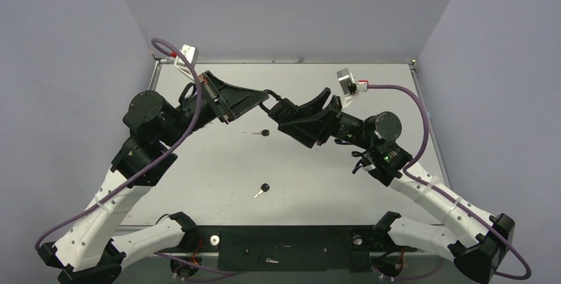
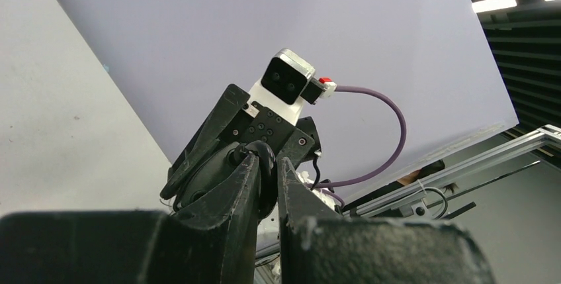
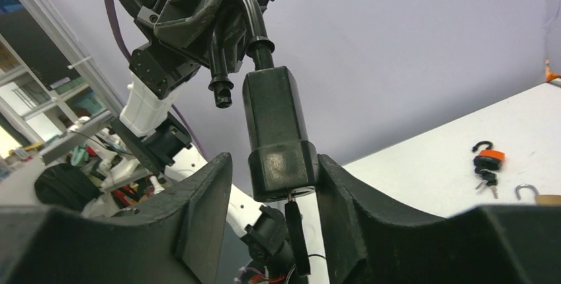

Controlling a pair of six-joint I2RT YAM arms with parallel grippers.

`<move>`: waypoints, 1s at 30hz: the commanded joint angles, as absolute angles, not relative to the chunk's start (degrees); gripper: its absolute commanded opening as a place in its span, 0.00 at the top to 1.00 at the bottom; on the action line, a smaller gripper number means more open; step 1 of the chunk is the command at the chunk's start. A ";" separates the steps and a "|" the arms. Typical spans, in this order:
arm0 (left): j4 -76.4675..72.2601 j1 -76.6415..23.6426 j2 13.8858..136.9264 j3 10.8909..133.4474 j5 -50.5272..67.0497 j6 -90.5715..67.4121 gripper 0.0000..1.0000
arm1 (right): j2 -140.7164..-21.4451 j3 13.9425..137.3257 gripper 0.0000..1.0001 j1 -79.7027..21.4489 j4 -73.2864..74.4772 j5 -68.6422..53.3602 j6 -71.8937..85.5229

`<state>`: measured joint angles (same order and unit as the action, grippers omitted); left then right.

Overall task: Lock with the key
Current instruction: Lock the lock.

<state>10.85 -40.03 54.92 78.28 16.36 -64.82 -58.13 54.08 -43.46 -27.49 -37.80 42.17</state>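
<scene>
A black padlock (image 3: 276, 122) hangs in the air between the two arms; in the top view (image 1: 276, 103) it sits above the table's middle. Its shackle (image 3: 239, 19) is open, one leg out of the body. My left gripper (image 2: 268, 160) is shut on the shackle (image 2: 264, 165); it also shows in the top view (image 1: 264, 96). My right gripper (image 3: 272, 159) is open around the lock's lower body; its right finger (image 3: 344, 198) touches the body and a gap shows on the left. A black-headed key (image 3: 298, 237) hangs from the lock's underside.
Two loose black-headed keys lie on the table, one under the grippers (image 1: 264, 133) and one nearer the front (image 1: 262, 189). In the right wrist view an orange padlock with keys (image 3: 488, 160) and another shackle (image 3: 525, 191) lie on a white surface.
</scene>
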 commanded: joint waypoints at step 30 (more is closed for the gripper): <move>33.02 -40.89 51.20 77.55 11.94 -32.00 1.00 | -52.99 67.34 1.00 -47.42 9.80 -25.72 29.38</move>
<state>30.52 -40.32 53.19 78.65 15.73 -38.94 -53.63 62.63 -47.00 8.40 -30.33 30.94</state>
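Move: Between the two hands the black lock's body lies about 6 cm right of the left hand, 2 cm back and 4 cm below. From the right hand, whose open fingers straddle it, the body is some 2 cm left, 1 cm ahead and 1 cm up. The open shackle, already held by the left fingers, is about 7 cm left of the right hand, 3 cm ahead and 4 cm above. The inserted key is about 2 cm to the right hand's right, 1 cm below, level fore and aft. Closing on the lock body, the right fingers pinch it and nudge nearly 2 cm left towards the shackle, then sink about 4 cm with the fingertips tipping down. The left hand keeps its pinch on the shackle, first nearly still, then drops about 8 cm, easing slightly left as its fingertips dip some 25 degrees. ##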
